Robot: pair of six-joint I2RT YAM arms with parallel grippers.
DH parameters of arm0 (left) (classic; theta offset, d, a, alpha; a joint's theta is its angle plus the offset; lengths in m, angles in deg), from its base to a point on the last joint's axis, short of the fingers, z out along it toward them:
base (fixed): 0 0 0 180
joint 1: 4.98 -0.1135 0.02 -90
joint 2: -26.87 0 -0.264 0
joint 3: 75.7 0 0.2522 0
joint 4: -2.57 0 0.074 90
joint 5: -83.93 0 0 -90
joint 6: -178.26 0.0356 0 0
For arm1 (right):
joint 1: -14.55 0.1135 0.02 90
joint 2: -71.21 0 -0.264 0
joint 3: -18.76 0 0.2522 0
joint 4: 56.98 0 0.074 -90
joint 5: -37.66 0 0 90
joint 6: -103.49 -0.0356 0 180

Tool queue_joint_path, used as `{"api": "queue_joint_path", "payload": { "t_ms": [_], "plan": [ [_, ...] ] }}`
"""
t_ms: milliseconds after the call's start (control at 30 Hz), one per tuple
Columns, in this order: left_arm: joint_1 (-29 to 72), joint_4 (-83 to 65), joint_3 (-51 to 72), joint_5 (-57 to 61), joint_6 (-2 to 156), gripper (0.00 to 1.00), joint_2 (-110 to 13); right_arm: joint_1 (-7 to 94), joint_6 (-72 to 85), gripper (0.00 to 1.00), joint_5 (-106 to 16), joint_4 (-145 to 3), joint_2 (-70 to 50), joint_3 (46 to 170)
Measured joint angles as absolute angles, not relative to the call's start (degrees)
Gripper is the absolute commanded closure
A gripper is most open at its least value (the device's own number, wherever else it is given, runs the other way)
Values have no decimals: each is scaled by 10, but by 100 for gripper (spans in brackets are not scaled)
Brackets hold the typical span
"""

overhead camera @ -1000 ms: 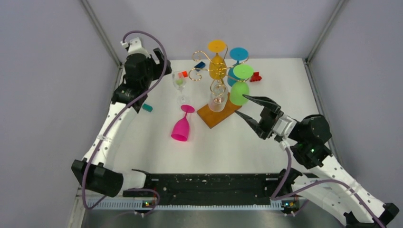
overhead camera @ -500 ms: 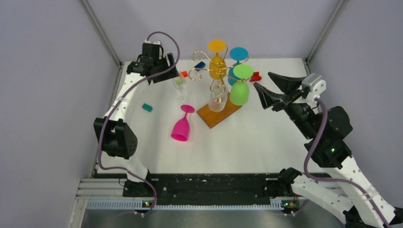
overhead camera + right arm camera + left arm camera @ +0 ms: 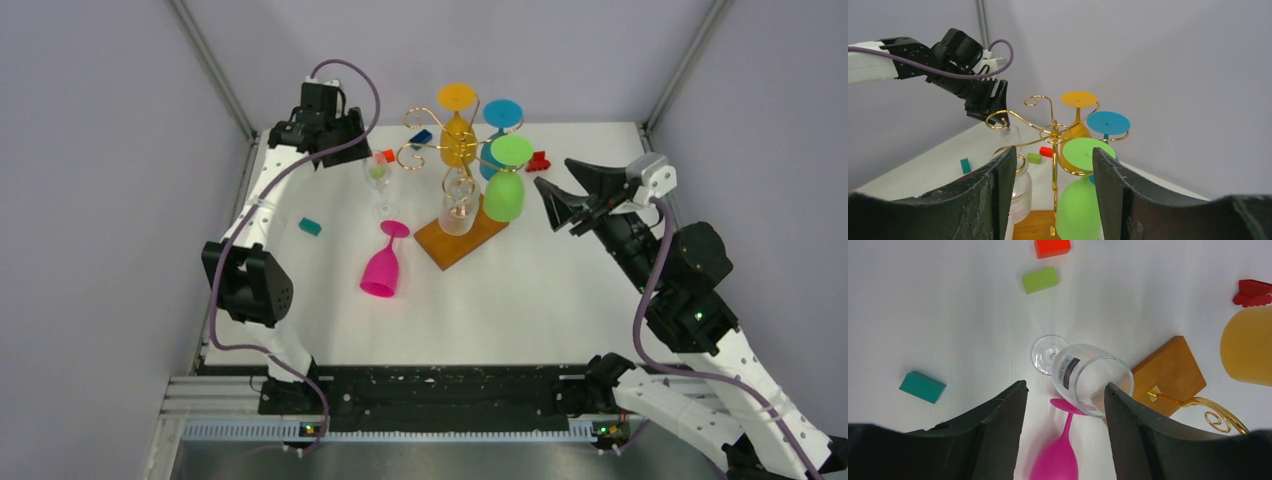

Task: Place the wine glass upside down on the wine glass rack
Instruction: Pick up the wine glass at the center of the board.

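Observation:
The wine glass rack (image 3: 446, 150) is gold wire on a wooden base (image 3: 480, 240); it also shows in the right wrist view (image 3: 1054, 135). Orange (image 3: 458, 140), blue (image 3: 502, 113), green (image 3: 504, 196) and clear (image 3: 457, 215) glasses hang on it upside down. A clear wine glass (image 3: 378, 178) stands upright left of the rack. A pink wine glass (image 3: 382, 268) lies on its side in front of it. My left gripper (image 3: 322, 128) is open and empty, close to the rim of the clear glass (image 3: 1093, 377). My right gripper (image 3: 560, 203) is open and empty, right of the rack, facing it.
Small blocks lie on the white table: teal (image 3: 310, 227) at left, red-orange (image 3: 389, 155) and green (image 3: 1040, 280) behind the clear glass, dark blue (image 3: 421, 137) and red (image 3: 539, 161) at the back. Grey walls close in the table.
My left arm has unfolded and moved its gripper right, close to the rim of the clear glass. My right gripper has risen and drawn back right from the rack's base. The glasses have not moved.

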State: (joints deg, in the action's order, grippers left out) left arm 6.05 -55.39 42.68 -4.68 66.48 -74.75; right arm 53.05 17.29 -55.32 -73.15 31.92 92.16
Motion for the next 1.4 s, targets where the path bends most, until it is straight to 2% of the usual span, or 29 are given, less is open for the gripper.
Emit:
{"api": "queue_joint_path", "payload": {
  "t_ms": [333,733,1033,1400],
  "plan": [
    [63,-565,442,-75,678,41,-777,530,173,42,-556,-729,325,910],
    [95,-602,518,-117,711,56,-839,530,174,40,-559,-734,331,887],
    [104,-628,523,-151,733,78,-840,530,175,39,-560,-732,338,881],
    [109,-646,524,-199,759,100,-840,530,175,39,-560,-729,340,864]
  ]
}}
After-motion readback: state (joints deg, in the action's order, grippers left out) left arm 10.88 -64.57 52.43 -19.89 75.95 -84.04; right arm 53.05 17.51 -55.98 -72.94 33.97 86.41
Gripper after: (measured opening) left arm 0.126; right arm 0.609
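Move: The clear wine glass stands upright just right of the left hand, its middle some 3 cm to the right, 1 cm ahead and 12 cm below. On the table, the lime block lies about 11 cm straight ahead of the hand, the pink glass 13 cm back and 3 cm right, and the teal block 3 cm back and 15 cm left. From the right hand the clear glass is about 24 cm ahead, 29 cm left and 33 cm below. Down some 3 cm, the left hand settles over the near-left rim of the clear wine glass, edging about 2 cm forward and 1 cm right before easing back leftward. It rolls roughly 20 degrees, left side rising, while the fingers close from well open to pinch the glass wall between them, one inside and one outside. The right hand, empty and open, sinks about 3.5 cm on its own side. ##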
